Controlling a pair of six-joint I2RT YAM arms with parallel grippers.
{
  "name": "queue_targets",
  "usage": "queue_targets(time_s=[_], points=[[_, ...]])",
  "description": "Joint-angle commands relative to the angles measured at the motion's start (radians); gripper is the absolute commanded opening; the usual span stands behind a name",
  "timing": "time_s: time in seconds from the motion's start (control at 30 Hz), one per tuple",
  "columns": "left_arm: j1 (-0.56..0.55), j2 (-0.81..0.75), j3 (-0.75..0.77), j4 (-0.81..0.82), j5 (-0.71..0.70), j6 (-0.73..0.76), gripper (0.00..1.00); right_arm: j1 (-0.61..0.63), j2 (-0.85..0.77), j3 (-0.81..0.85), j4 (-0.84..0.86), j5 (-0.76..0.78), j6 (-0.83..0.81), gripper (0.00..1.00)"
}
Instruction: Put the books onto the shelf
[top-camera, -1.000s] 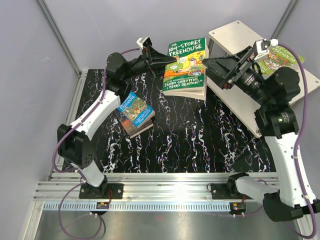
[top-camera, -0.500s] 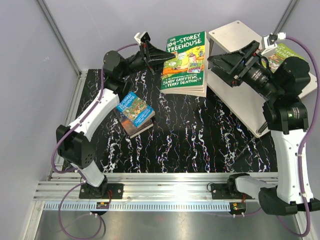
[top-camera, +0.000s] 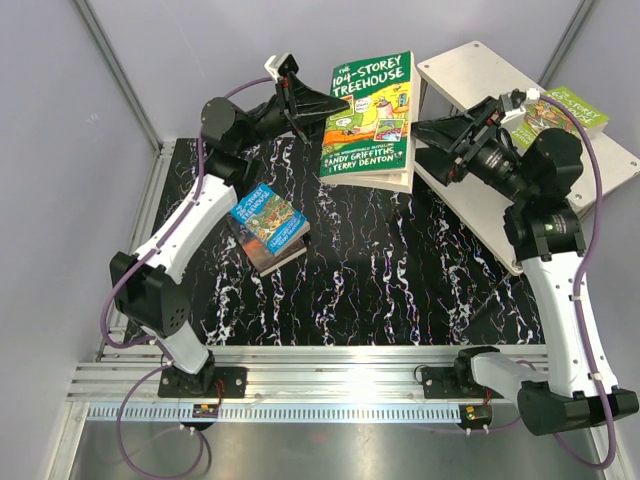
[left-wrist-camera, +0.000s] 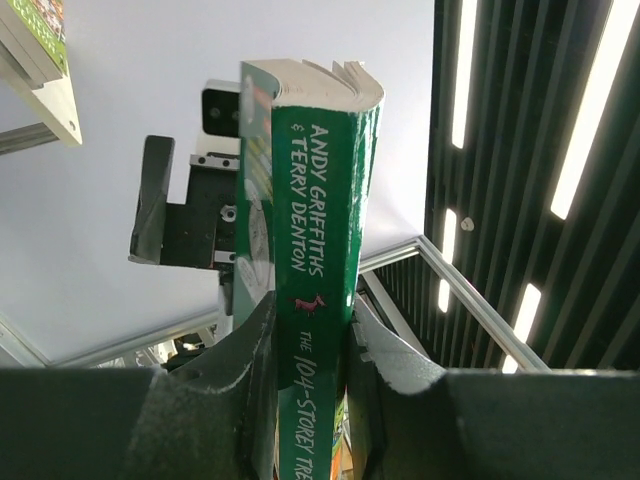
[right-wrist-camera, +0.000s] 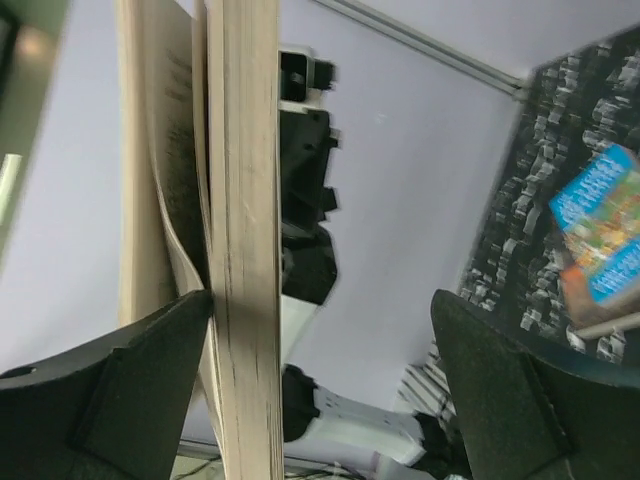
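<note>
A green "104-Storey Treehouse" book (top-camera: 368, 118) hangs in the air above the far side of the mat, cover up. My left gripper (top-camera: 320, 106) is shut on its spine edge; in the left wrist view both fingers (left-wrist-camera: 250, 350) press the green spine (left-wrist-camera: 318, 200). My right gripper (top-camera: 425, 145) stands open at the book's opposite edge. In the right wrist view the page block (right-wrist-camera: 245, 200) lies against the left finger (right-wrist-camera: 130, 380), with a wide gap to the other finger. The pale shelf (top-camera: 465, 72) is at the far right, with a second green book (top-camera: 560, 110) lying on it.
A small stack topped by a blue Treehouse book (top-camera: 270, 222) lies on the black marbled mat (top-camera: 380, 280), left of centre, and also shows in the right wrist view as a blue book (right-wrist-camera: 600, 230). Grey walls close in the left and far sides.
My left gripper has lifted the green book higher and further back. My right arm has dipped slightly, keeping its open gripper at the book's right edge.
</note>
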Motion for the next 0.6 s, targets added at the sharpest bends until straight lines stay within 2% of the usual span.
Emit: queue_targets(time_s=[0.0,0.07,0.1,0.13,0.17,0.27,0.33,0.43,0.47,0.57], points=[[-0.01,-0.072,0.006,0.085,-0.018,-0.06,0.0,-0.02,-0.021,-0.106,0.452,-0.056,0.24,1.0],[-0.011,-0.083,-0.028,0.095,-0.021,-0.062,0.0,-0.034,-0.015,-0.176,0.621,-0.05,0.445,1.0],[-0.011,-0.086,-0.037,0.102,-0.022,-0.062,0.0,-0.037,-0.01,-0.247,0.789,-0.032,0.514,1.0],[-0.01,-0.089,-0.046,0.105,-0.024,-0.062,0.0,-0.04,-0.004,-0.279,0.872,-0.018,0.647,1.0],[-0.01,-0.091,-0.062,0.107,-0.024,-0.059,0.0,-0.043,0.014,-0.308,1.017,0.009,0.706,1.0],[-0.01,-0.1,-0.092,0.105,-0.022,-0.048,0.0,-0.046,0.052,-0.346,1.152,0.027,0.842,1.0],[-0.01,-0.106,-0.102,0.087,-0.016,-0.03,0.0,-0.046,0.065,-0.306,1.126,-0.007,0.818,1.0],[-0.013,-0.117,-0.083,-0.063,0.011,0.08,0.0,-0.046,0.068,-0.208,0.975,-0.079,0.704,1.0],[-0.017,-0.117,-0.076,-0.159,0.027,0.152,0.0,-0.046,0.065,-0.194,0.935,-0.094,0.687,1.0],[-0.025,-0.124,-0.066,-0.296,0.039,0.257,0.0,-0.046,0.065,-0.16,0.912,-0.12,0.672,1.0]])
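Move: The green 104-Storey Treehouse book is held in the air in the left fingers, its middle about 5 cm right of that hand, 2 cm back and 2 cm higher. From the empty right hand its middle is some 8 cm left, 2 cm ahead and 4 cm up, with the page edge facing that hand. The green book on the shelf is about 30 cm right of the right hand, 20 cm ahead and 27 cm lower; the blue book on the table is roughly 30 cm left, 12 cm ahead and 48 cm below. Rolling about 30 degrees so that its left side rises, the right hand climbs some 5 cm beside the book's page edge. It first swings 3 cm forward, then eases part of the way back, its fingers staying wide open to line up around the edge. The left hand keeps its pinch near the spine and lowers the book about 4 cm towards that grasp, tilting slightly. ##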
